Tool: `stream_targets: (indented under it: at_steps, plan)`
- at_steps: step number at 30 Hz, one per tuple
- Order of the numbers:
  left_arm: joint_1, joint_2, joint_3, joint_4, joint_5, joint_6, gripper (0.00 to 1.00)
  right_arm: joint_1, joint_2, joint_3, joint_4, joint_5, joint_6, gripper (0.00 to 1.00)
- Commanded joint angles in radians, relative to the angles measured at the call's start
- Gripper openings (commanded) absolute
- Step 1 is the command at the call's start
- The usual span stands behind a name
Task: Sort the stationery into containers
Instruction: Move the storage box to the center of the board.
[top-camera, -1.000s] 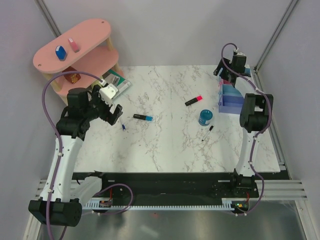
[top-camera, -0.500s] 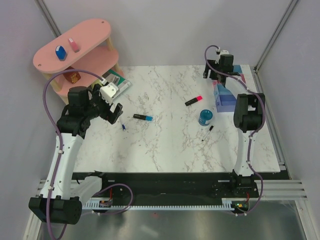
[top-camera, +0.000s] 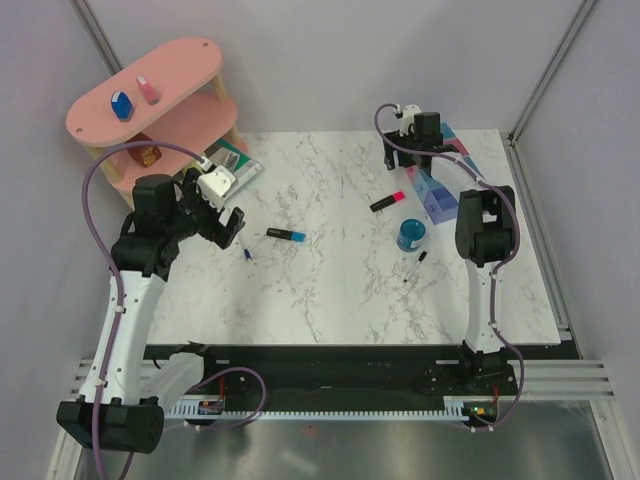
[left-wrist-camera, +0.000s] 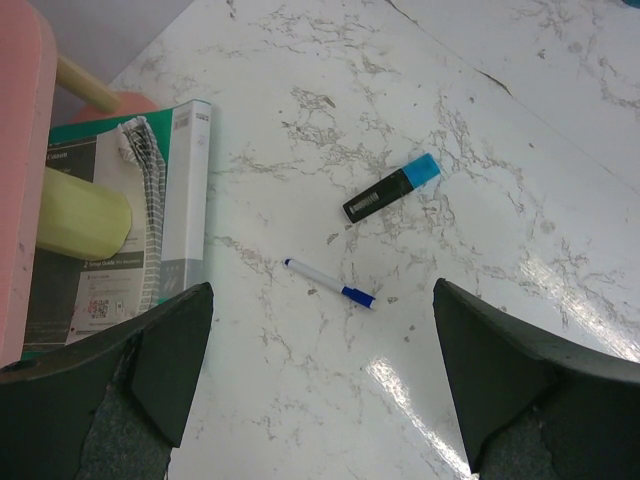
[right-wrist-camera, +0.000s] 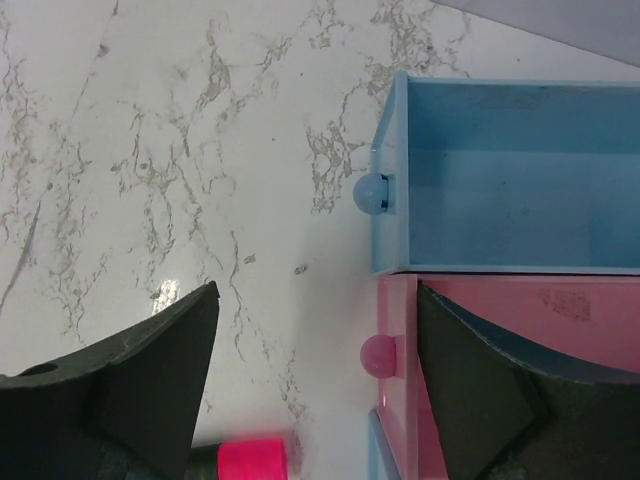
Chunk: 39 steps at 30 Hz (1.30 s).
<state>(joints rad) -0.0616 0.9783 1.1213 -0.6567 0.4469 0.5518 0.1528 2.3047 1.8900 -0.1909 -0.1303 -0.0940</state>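
The containers (top-camera: 440, 203) are a joined row of bins at the right; the right wrist view shows the light blue bin (right-wrist-camera: 510, 180) and the pink bin (right-wrist-camera: 560, 320), both empty where visible. My right gripper (top-camera: 408, 158) (right-wrist-camera: 315, 390) hangs open at the row's left edge, one finger over the pink bin and the other over the table. The pink-capped marker (top-camera: 387, 201) (right-wrist-camera: 255, 458) lies just below it. The teal pot (top-camera: 410, 236) and thin black pen (top-camera: 414, 266) lie nearer. My left gripper (top-camera: 226, 226) (left-wrist-camera: 320, 390) is open above a small blue-capped pen (left-wrist-camera: 328, 282), beside the blue-capped marker (top-camera: 288, 235) (left-wrist-camera: 392, 190).
A pink tiered shelf (top-camera: 185, 60) stands at the back left, with a blue eraser (top-camera: 122, 105) and a pink eraser (top-camera: 147, 89) on top and an orange object (top-camera: 148, 156) on a lower tier. A green-edged book (top-camera: 232, 165) (left-wrist-camera: 120, 230) lies by its foot.
My right arm has swung left from the far right corner to the left edge of the bins, and the row of bins looks shifted left and turned. The left arm has stayed put.
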Motion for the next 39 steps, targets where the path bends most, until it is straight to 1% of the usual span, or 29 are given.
stream_targets:
  at_steps: [1, 11, 18, 28, 39]
  plan:
    - [-0.004, -0.026, 0.009, 0.005, -0.007, 0.026, 0.97, 0.050, -0.037, 0.031, -0.081, -0.060, -0.114, 0.85]
    - [-0.004, -0.052, 0.008, 0.005, -0.025, 0.019, 0.98, 0.157, -0.045, 0.034, -0.148, -0.080, -0.207, 0.85]
    - [-0.004, -0.066, 0.006, 0.006, -0.057, 0.028, 0.97, 0.235, -0.027, 0.069, -0.202, -0.101, -0.251, 0.85]
    - [-0.004, -0.107, -0.014, 0.006, -0.100, 0.013, 0.97, 0.378, -0.019, 0.089, -0.262, -0.137, -0.326, 0.86]
    - [-0.004, -0.156, -0.038, 0.006, -0.132, 0.005, 0.98, 0.502, -0.036, 0.049, -0.297, -0.154, -0.371, 0.86]
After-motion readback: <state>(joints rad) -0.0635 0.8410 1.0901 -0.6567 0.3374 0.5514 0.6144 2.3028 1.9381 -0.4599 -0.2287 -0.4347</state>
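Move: The storage box, already hooked by its pink compartment's near wall, has its middle about 15 cm to the right hand's right and 5 cm back. From that hand, the pink highlighter lies some 13 cm back and 3 cm left, the blue jar 22 cm back and 4 cm right, and the blue highlighter 22 cm back and 34 cm left. From the left hand, the box is about 60 cm right and 18 cm ahead, well below. Right finger, still hooked inside, drags the box 25 cm left, 15 back, turning 45 degrees counter-clockwise; left rises slightly. ##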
